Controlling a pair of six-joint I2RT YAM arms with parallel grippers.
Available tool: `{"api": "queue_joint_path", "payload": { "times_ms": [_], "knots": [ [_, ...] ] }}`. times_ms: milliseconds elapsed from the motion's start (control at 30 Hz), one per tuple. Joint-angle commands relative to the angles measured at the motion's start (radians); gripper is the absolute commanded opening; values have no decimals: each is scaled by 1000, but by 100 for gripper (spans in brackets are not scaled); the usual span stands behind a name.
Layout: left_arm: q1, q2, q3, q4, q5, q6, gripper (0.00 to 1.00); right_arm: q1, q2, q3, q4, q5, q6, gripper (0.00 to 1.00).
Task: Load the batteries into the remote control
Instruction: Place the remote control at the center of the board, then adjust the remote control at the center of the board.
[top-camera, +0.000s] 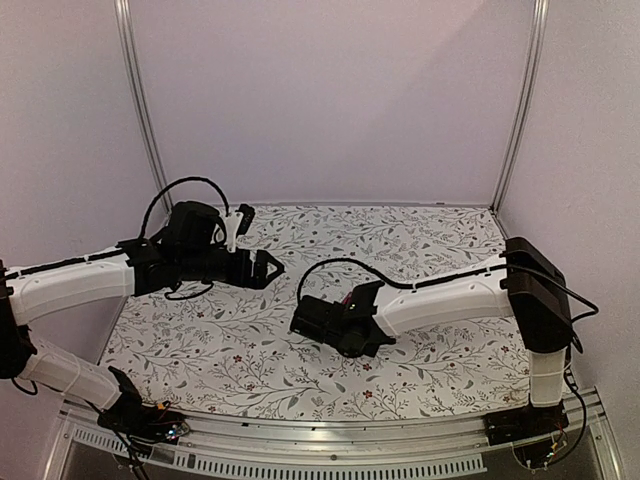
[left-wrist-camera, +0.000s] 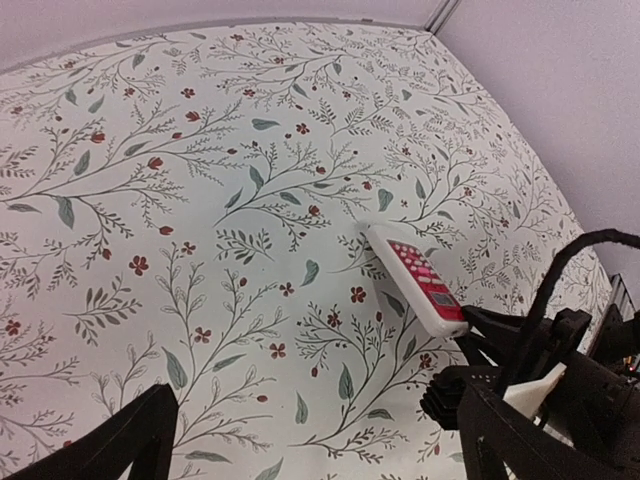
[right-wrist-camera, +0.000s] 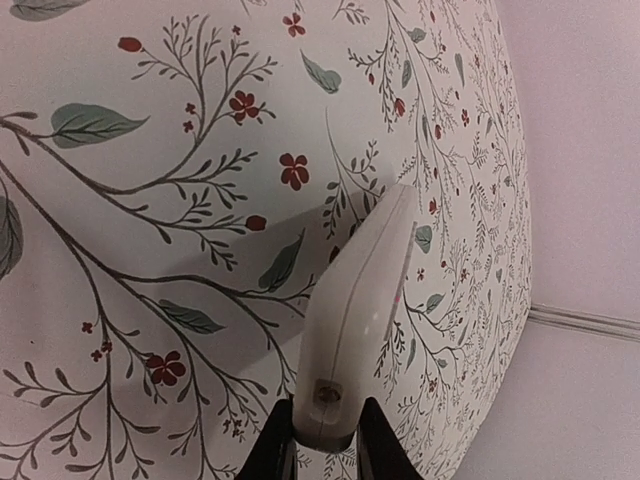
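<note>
The remote control (left-wrist-camera: 420, 281) is a small white slab with its red button face turned up. My right gripper (right-wrist-camera: 326, 442) is shut on its near end, one black finger on each side. In the right wrist view the remote (right-wrist-camera: 360, 290) shows edge on, with a shadow on the cloth to its left. The top view shows the right gripper (top-camera: 305, 322) low over the middle of the table. My left gripper (top-camera: 262, 268) hovers at the left, open and holding nothing, and it looks down on the remote. Its fingers (left-wrist-camera: 115, 448) stand far apart. The batteries are out of view.
The table is covered with a white cloth (top-camera: 420, 240) printed with leaves and red flowers. Pale walls (top-camera: 330, 100) with metal posts close in the back and both sides. A metal rail (top-camera: 330, 445) runs along the near edge by the arm bases.
</note>
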Motion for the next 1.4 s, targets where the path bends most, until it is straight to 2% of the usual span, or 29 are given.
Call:
{"api": "queue_joint_path", "payload": {
  "times_ms": [0, 167, 300, 367, 500, 700, 800, 967, 1067, 1200, 1367],
  "knots": [
    [14, -13, -22, 18, -14, 2, 99, 17, 94, -42, -4, -169, 30, 16],
    [14, -19, -30, 23, -17, 3, 99, 32, 142, -43, 2, -144, 33, 18],
    [14, -29, -33, 16, -27, 8, 100, 37, 165, -44, 5, -146, 36, 23],
    [15, -35, -36, 17, -35, 6, 100, 39, 168, -43, 1, -151, 36, 28],
    [16, -47, -45, 19, -40, 4, 99, 44, 156, -44, -14, -184, 36, 47],
    [16, -58, -53, 20, -43, -2, 100, 46, 107, -42, -55, -259, 49, 61],
    [17, -63, -48, 11, -48, -7, 100, 45, 45, -62, -66, -287, 82, 74],
    [32, -45, -21, -29, -22, -29, 100, 46, -102, -101, -75, -304, 121, 87],
    [38, -40, -4, -56, -25, -44, 100, 44, -187, -130, -76, -309, 155, 98],
    [67, -13, 62, -135, -1, -51, 100, 3, -344, -182, -67, -357, 200, 99],
    [74, 15, 101, -158, 16, -21, 100, -133, -507, -278, -26, -488, 271, 99]
  ]
}}
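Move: The spot aimed for, near the board's centre, lies about 4 cm ahead of the right hand, 3 cm to its left and 6 cm down. The remote control is already held there by its screen end, its middle some 5 cm ahead, 1 cm left and 2 cm below. From the left hand, that same bare spot is roughly 4 cm ahead, 13 cm to its right and 17 cm down. Still pinching the remote control by its screen end, the right hand lowers it about 5 cm onto the board, easing slightly back. There it opens its fingers wide and lets go, then draws back some 5 cm and rises around 8 cm, veering right as the wrist tips down and rolls its left side up, over 20 degrees. The open left hand drifts about 2 cm left. ##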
